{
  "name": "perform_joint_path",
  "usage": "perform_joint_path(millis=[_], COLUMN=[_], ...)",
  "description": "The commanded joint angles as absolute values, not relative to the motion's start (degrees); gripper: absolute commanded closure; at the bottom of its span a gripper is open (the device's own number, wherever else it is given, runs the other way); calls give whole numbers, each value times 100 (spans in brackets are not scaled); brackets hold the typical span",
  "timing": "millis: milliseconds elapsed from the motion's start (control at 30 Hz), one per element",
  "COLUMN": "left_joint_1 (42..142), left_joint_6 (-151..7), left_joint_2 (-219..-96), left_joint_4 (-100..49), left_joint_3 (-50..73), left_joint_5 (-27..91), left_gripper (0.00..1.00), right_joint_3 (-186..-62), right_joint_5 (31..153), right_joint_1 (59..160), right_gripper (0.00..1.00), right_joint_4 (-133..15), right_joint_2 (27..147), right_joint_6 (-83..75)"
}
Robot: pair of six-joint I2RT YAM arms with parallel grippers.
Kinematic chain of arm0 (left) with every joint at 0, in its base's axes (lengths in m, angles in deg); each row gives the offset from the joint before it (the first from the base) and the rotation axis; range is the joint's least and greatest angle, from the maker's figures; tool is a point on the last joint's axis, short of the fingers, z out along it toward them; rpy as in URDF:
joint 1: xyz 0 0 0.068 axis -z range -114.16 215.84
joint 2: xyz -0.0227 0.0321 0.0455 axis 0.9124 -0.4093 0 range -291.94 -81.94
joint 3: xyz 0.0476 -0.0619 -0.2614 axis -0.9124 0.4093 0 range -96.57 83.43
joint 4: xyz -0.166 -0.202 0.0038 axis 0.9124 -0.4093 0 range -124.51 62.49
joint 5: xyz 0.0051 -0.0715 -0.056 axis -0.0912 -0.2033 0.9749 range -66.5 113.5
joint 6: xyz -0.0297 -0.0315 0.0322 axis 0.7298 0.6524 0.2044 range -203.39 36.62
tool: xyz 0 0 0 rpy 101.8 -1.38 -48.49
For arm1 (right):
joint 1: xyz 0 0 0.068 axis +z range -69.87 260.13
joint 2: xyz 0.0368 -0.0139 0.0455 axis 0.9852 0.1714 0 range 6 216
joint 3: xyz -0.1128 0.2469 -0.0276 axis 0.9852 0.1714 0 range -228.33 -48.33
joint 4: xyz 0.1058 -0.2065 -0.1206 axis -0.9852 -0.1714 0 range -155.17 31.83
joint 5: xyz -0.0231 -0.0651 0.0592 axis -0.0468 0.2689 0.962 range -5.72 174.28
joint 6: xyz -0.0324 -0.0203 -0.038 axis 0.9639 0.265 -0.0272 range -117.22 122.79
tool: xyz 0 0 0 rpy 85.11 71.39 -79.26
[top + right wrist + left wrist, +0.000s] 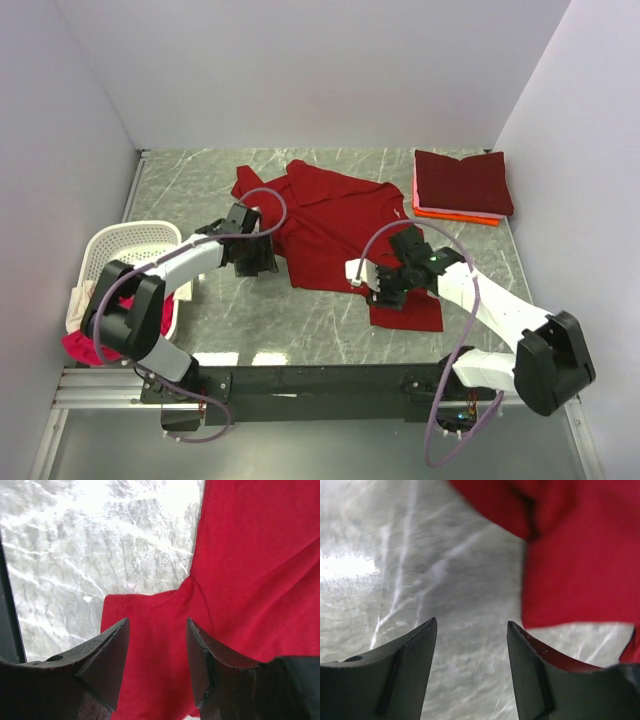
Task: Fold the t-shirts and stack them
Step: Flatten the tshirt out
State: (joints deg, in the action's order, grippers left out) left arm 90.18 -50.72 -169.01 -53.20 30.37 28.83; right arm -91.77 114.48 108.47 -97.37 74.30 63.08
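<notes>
A large dark red t-shirt (335, 225) lies spread and partly rumpled on the marble table (200, 180). My left gripper (258, 262) sits at the shirt's left edge, open. In the left wrist view this gripper (472, 625) has only bare marble between its fingers, with the red shirt (580, 555) up and to the right. My right gripper (385, 290) is open over the shirt's near right sleeve. The right wrist view shows that gripper (157, 622) hovering above the red sleeve (145, 605), holding nothing. A folded maroon t-shirt (462, 182) rests on a folded orange one (450, 214) at the back right.
A white lattice basket (130, 250) stands at the left wall, with a cream t-shirt (76, 300) and a magenta-pink t-shirt (80, 345) hanging over its near side. White walls close in the table on three sides. The arms' base rail (320, 380) runs along the near edge.
</notes>
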Motion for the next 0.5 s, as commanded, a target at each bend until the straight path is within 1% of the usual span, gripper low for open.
perform_joint_path(millis=[0,133,300,367,467], left_joint_1=[8931,8922,8922,8922,8913], left_joint_6=[-3928,-3496,-3215,-3136,-2986], left_joint_2=[-16983,-17474,-18160,-18397,-18643], left_joint_4=[-4132,-3770,-3743,-3849,-4147], left_joint_3=[3245,3149,2754,2551,2340], left_joint_5=[2667,2474,2368,2009,1543], left_gripper=[36,36,35,35,38], right_joint_3=[-9079,-8667,-8595,-8577,-8525], right_joint_5=[10995,10705,10468,10458,10450], right_joint_1=[11036,11387,11616,11678,11766], right_gripper=[44,44,44,44,44], right_joint_4=[-9279,-9096,-9016,-9007,-8990], right_joint_2=[7605,7553,7842,7957,7983], right_joint_6=[5640,5693,5631,5640,5631])
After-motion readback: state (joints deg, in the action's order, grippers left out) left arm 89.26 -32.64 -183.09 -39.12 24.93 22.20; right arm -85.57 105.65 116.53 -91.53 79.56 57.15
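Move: The left hand's goal is the rumpled fold on the t-shirt's left edge, about 7 cm ahead, 4 cm to its right and 5 cm lower; the shirt's near-left corner sits about 5 cm back and 8 cm right. For the right hand, the near flap's left corner lies about 6 cm back, 3 cm left and 7 cm below. From there the shirt stack stands some 33 cm ahead and 23 cm right. Down a little first, then forward some 8 cm, the left hand skims low over the table to the t-shirt's rumpled left fold, turning about 20 degrees counter-clockwise, fingers kept open on either side of the fold's tip. Meanwhile the right hand sinks about 5 cm and eases back slightly towards the near flap's left corner, also open; whether either hand touches cloth can't be seen. ##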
